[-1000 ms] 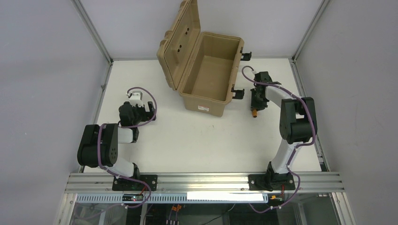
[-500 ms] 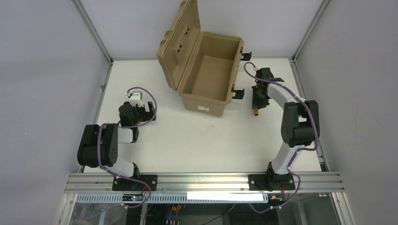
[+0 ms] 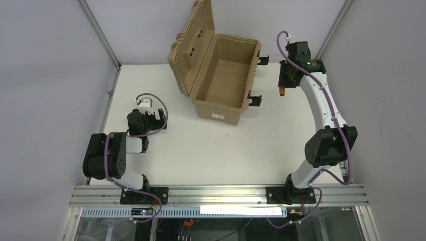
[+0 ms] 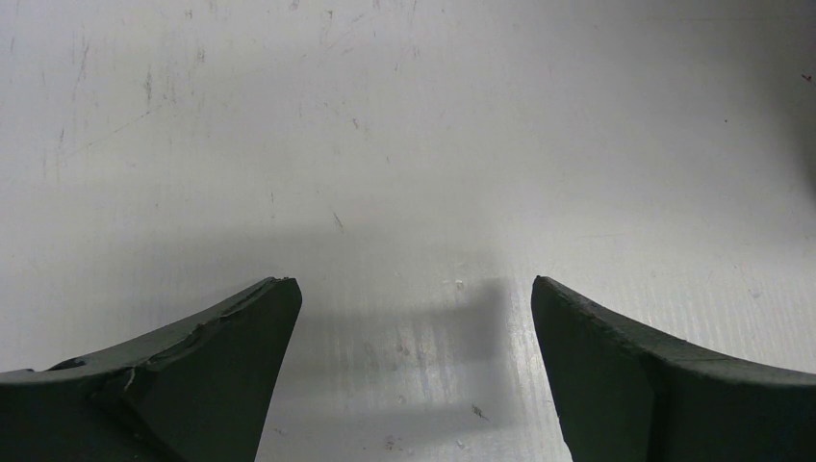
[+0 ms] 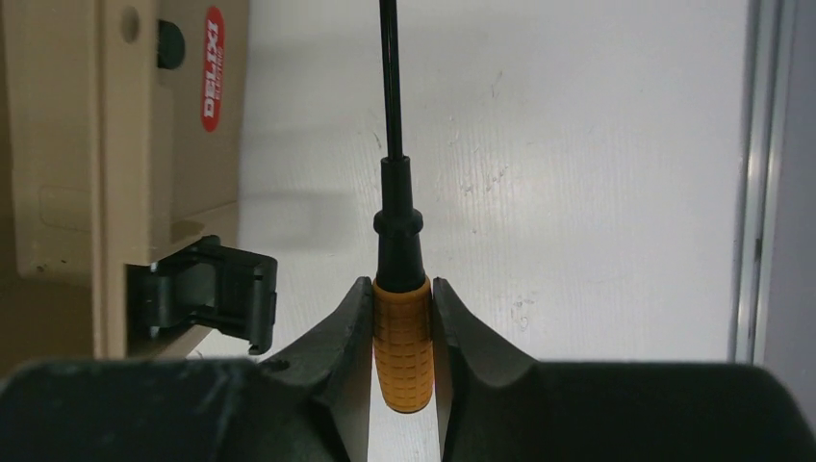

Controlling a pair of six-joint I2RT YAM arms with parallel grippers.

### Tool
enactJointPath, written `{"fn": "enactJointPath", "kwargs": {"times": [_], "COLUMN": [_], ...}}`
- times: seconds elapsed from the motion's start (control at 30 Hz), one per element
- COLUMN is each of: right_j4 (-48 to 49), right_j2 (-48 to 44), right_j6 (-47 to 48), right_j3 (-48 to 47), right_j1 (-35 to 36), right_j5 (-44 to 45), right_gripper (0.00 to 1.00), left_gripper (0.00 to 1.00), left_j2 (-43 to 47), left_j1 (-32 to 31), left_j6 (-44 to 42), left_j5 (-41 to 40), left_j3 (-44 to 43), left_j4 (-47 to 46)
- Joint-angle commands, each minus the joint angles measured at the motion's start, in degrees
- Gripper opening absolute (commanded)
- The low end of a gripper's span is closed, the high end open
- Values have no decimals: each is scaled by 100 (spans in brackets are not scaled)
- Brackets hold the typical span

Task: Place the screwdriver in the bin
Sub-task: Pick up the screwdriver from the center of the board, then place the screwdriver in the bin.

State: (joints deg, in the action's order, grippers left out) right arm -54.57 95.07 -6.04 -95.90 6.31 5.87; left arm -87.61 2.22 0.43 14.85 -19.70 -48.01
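Observation:
The tan bin (image 3: pixel 221 75) stands open at the back middle of the table, its ribbed lid up on the left and its black latches on the right side. My right gripper (image 3: pixel 284 80) is shut on the screwdriver (image 5: pixel 401 332), gripping its orange handle; the black shaft points away from the wrist. The gripper is raised above the table just right of the bin's latch side, and the orange handle end shows in the top view (image 3: pixel 282 91). My left gripper (image 4: pixel 414 298) is open and empty, close above the bare table at the left (image 3: pixel 145 108).
The bin's wall with a red label (image 5: pixel 213 67) and one black latch (image 5: pixel 207 294) lie left of the screwdriver in the right wrist view. The metal frame rail (image 5: pixel 755 183) runs along the table's right edge.
My right gripper has lifted the screwdriver off the table and carried it up and toward the back, alongside the bin's right side. The left arm has not moved.

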Motion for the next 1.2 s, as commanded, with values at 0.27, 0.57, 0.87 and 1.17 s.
{"fn": "enactJointPath", "kwargs": {"times": [0.27, 0.57, 0.87, 1.17], "right_j4": [-1504, -1484, -1496, -1200], "right_j2": [63, 350, 753, 1306], "right_j6": [-189, -1330, -1861, -2446], "right_j3": [-2572, -2868, -3283, -3700], "right_j1": [-18, 16, 625, 1446], "right_j5": [407, -38, 177, 702], "right_gripper": [0, 0, 0, 0], "left_gripper": [99, 99, 99, 99], "left_j2": [119, 116, 113, 115], "left_j1": [-11, -13, -7, -11], "left_j6": [-59, -52, -53, -59], "left_j5": [-26, -26, -26, -26], "left_j3": [-52, -52, -51, -51], "left_j4": [-167, -173, -174, -174]}}
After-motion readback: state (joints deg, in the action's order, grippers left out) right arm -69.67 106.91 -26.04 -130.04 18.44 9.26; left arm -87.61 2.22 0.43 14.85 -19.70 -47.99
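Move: The right hand already holds the screwdriver by its handle, well off the board. The middle of the bin lies about 21 cm to its left, 9 cm ahead and 14 cm down; the bin's near latch is roughly 10 cm left and 1 cm back, the far latch some 6 cm left and 15 cm ahead, both about 11 cm lower. From the idle left hand, the bin is about 36 cm right, 12 cm ahead and 2 cm higher. The right hand lifts the pinched screwdriver about 13 cm, dips slightly, then swings 10 cm left towards the bin. ##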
